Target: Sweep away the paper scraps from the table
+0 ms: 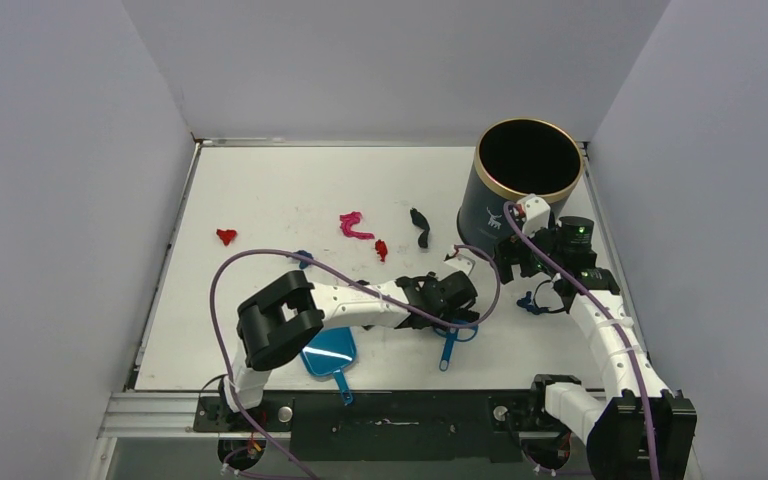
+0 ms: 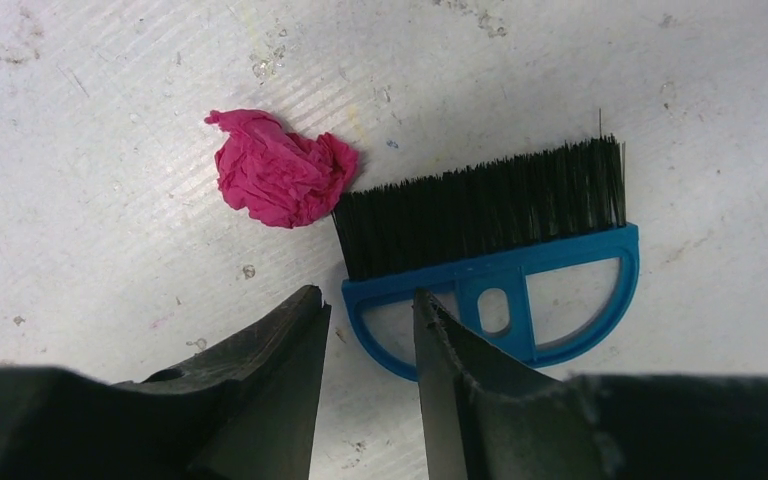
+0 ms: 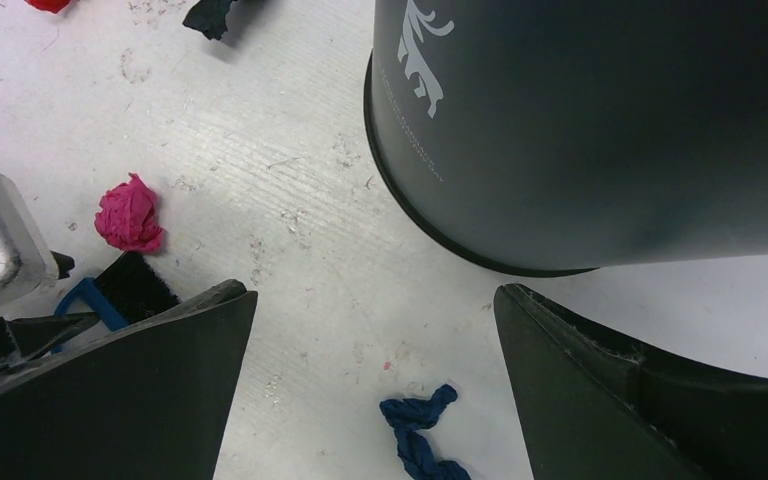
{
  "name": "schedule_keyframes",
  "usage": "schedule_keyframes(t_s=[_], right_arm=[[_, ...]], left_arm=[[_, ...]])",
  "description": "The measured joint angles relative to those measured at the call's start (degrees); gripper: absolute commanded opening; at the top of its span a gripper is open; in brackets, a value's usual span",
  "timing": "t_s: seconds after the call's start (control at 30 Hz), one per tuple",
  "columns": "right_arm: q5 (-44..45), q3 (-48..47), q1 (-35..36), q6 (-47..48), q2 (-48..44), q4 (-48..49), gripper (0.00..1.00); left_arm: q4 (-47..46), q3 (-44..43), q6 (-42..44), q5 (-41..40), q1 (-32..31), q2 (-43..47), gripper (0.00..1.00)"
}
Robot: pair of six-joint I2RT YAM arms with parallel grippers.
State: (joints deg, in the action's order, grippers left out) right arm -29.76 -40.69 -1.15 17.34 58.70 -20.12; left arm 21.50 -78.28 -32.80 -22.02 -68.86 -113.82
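Paper scraps lie across the white table [image 1: 260, 330]: a red lump [image 1: 226, 236], a magenta strip [image 1: 355, 225], a small red piece [image 1: 381, 250] and a black strip [image 1: 420, 228]. A magenta lump [image 2: 280, 180] touches the black bristles of the blue brush [image 2: 490, 250], which lies flat. My left gripper [image 2: 365, 293] hovers over the brush head's left end. Its jaws stand apart with the left end of the brush frame showing between them, and one finger [image 2: 440, 340] overlaps the brush frame. My right gripper [image 3: 372, 290] is wide open over a dark blue scrap [image 3: 420, 430].
A tall dark bin [image 1: 528, 180] with a gold rim stands at the back right, close to my right gripper. The blue dustpan [image 1: 328, 352] lies near the table's front edge, beneath the left arm. The brush handle [image 1: 447, 350] points toward the front edge.
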Motion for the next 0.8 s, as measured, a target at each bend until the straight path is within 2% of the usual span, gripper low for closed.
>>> schedule_keyframes(t_s=[0.13,0.47,0.8], right_arm=[[0.0,0.0,0.0,0.0,0.0,0.0,0.94],[0.0,0.0,0.0,0.0,0.0,0.0,0.94],[-0.1,0.0,0.0,0.0,0.0,0.0,0.93]], left_arm=[[0.7,-0.6,-0.1,-0.7,0.0,-0.9,0.30],[1.4,-1.3,-1.1,-0.5,0.0,-2.5,0.00],[1.6,0.2,-1.5,0.4,0.6,-0.3,0.00]])
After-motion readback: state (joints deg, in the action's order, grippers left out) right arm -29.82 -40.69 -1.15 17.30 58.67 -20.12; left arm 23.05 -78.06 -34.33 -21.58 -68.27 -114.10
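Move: The brush lies under the left hand, its middle about 3 cm back, 3 cm to the right and 2 cm lower; the left end of its blue head frame is between the fingertips. The pink scrap sits roughly 5 cm straight ahead of the hand. The dustpan lies some 23 cm left and 7 cm back, a blue scrap about 19 cm right and 3 cm ahead. From the right hand the brush is about 11 cm back, 10 cm left and 13 cm below. Down by about 1.5 cm goes the left hand, onto the left end of the brush's blue head frame, its fingers closing from about a third open to shut and pinching the frame there. It holds low for a moment, then starts up and slightly left, under a centimetre each way, keeping the pinch. ##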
